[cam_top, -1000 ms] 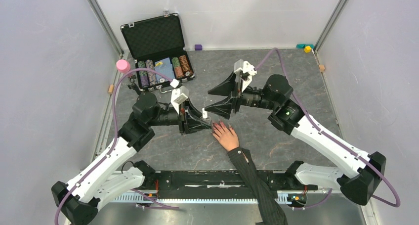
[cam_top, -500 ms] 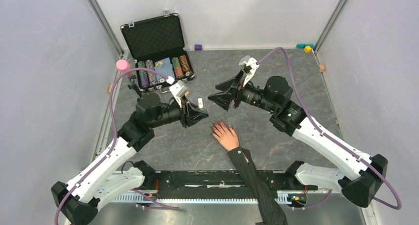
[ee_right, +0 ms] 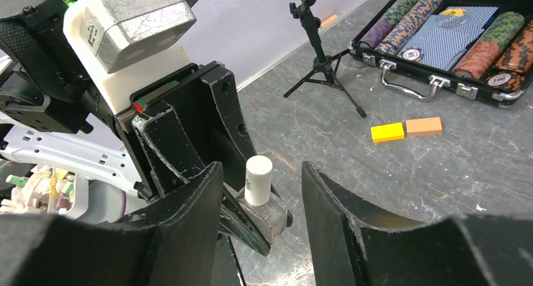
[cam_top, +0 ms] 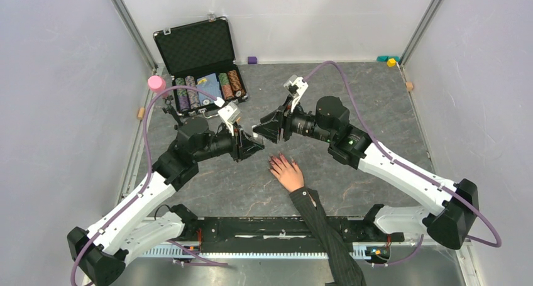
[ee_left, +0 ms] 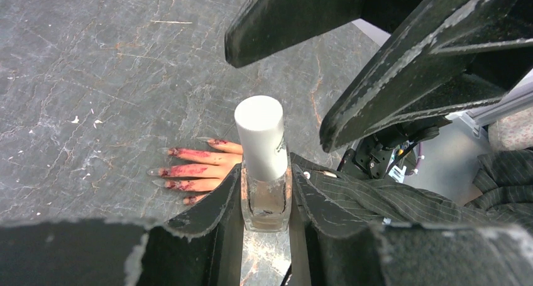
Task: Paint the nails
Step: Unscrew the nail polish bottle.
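Observation:
A pale hand (cam_top: 287,172) in a dark pinstriped sleeve lies flat on the table, fingers pointing away from the arms' bases. Its nails (ee_left: 158,171) are long and pointed, and red smears run along the fingers (ee_left: 192,170). My left gripper (ee_left: 266,180) is shut on a small clear bottle (ee_left: 266,201) with a white cap (ee_left: 259,134), held just above and left of the hand. My right gripper (ee_right: 261,173) is open, its fingers (ee_right: 188,210) on either side of the cap (ee_right: 258,179) without touching it. From above, the two grippers (cam_top: 259,135) meet tip to tip.
An open black case (cam_top: 201,66) of poker chips stands at the back left, with a pink cap (cam_top: 156,83) beside it. A small black tripod (ee_right: 320,53) and yellow and orange blocks (ee_right: 405,129) lie near the case. Small coloured blocks (cam_top: 391,61) sit along the back wall.
My left gripper has carried the bottle away from the hand's fingertips. My right gripper has swung left to the bottle, and its jaws have narrowed round the cap.

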Robot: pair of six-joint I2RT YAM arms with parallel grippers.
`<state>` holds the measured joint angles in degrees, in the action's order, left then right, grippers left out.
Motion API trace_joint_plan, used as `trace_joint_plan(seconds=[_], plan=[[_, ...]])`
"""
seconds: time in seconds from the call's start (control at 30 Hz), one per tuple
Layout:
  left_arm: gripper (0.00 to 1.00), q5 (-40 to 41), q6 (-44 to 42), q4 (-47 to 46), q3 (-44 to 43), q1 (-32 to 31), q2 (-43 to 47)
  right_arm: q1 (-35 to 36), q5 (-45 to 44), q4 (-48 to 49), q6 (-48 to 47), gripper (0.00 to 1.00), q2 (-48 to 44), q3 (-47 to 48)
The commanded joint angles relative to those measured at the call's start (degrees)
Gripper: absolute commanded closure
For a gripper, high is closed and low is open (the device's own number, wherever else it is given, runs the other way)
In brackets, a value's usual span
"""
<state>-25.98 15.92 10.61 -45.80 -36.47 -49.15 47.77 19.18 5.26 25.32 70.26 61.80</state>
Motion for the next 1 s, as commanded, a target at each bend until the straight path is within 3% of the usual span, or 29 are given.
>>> trace_joint_plan(seconds=[0.0,0.57,0.63,0.8,0.97], plan=[[0.98,0.3,-1.9,-1.0,-2.6,-0.2,0.3,0.8,-0.2,1.0,0.7,0.47,0.3,3.3],[0.98,0.1,-1.9,-0.9,-2.8,-0.2,0.5,3.6,-2.9,-4.2,-2.5,0.55,3.9,5.4],[0.98,-0.6,-2.0,-1.0,-2.7,-0.2,0.6,3.9,-5.2,-5.1,-3.4,0.63,4.2,5.5],[0.98,-2.8,-2.2,-1.5,-2.7,-0.2,0.7,4.0,-6.9,-7.2,-4.1,0.96,4.0,5.4],[0.98,-7.9,-2.7,-1.9,-2.8,-0.2,0.9,4.0,-6.2,-7.4,-5.1,1.0,2.9,5.9]])
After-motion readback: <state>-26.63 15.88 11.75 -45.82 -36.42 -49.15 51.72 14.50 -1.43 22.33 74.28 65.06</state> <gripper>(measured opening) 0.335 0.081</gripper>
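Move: The white cap of the nail polish bottle sits about 2 cm left of the right hand point, level with it fore and aft, and some 3 cm below. From the cap, the hand on the table lies roughly 13 cm to the right, 4 cm back and 27 cm down; the yellow block is about 18 cm farther out, 15 cm to its left and 29 cm down. For the left hand, already gripping the glass body, the cap is about 3 cm straight above. The right hand eases nearly 2 cm left onto the white cap and sinks about 3 cm, mostly in the second half, its fingers tipping down some 5 to 10 degrees. Its half-open fingers narrow only a little on the way, then shut quickly near the end and pinch the cap from both sides, while the left hand stays almost still and keeps its grip on the glass body. ##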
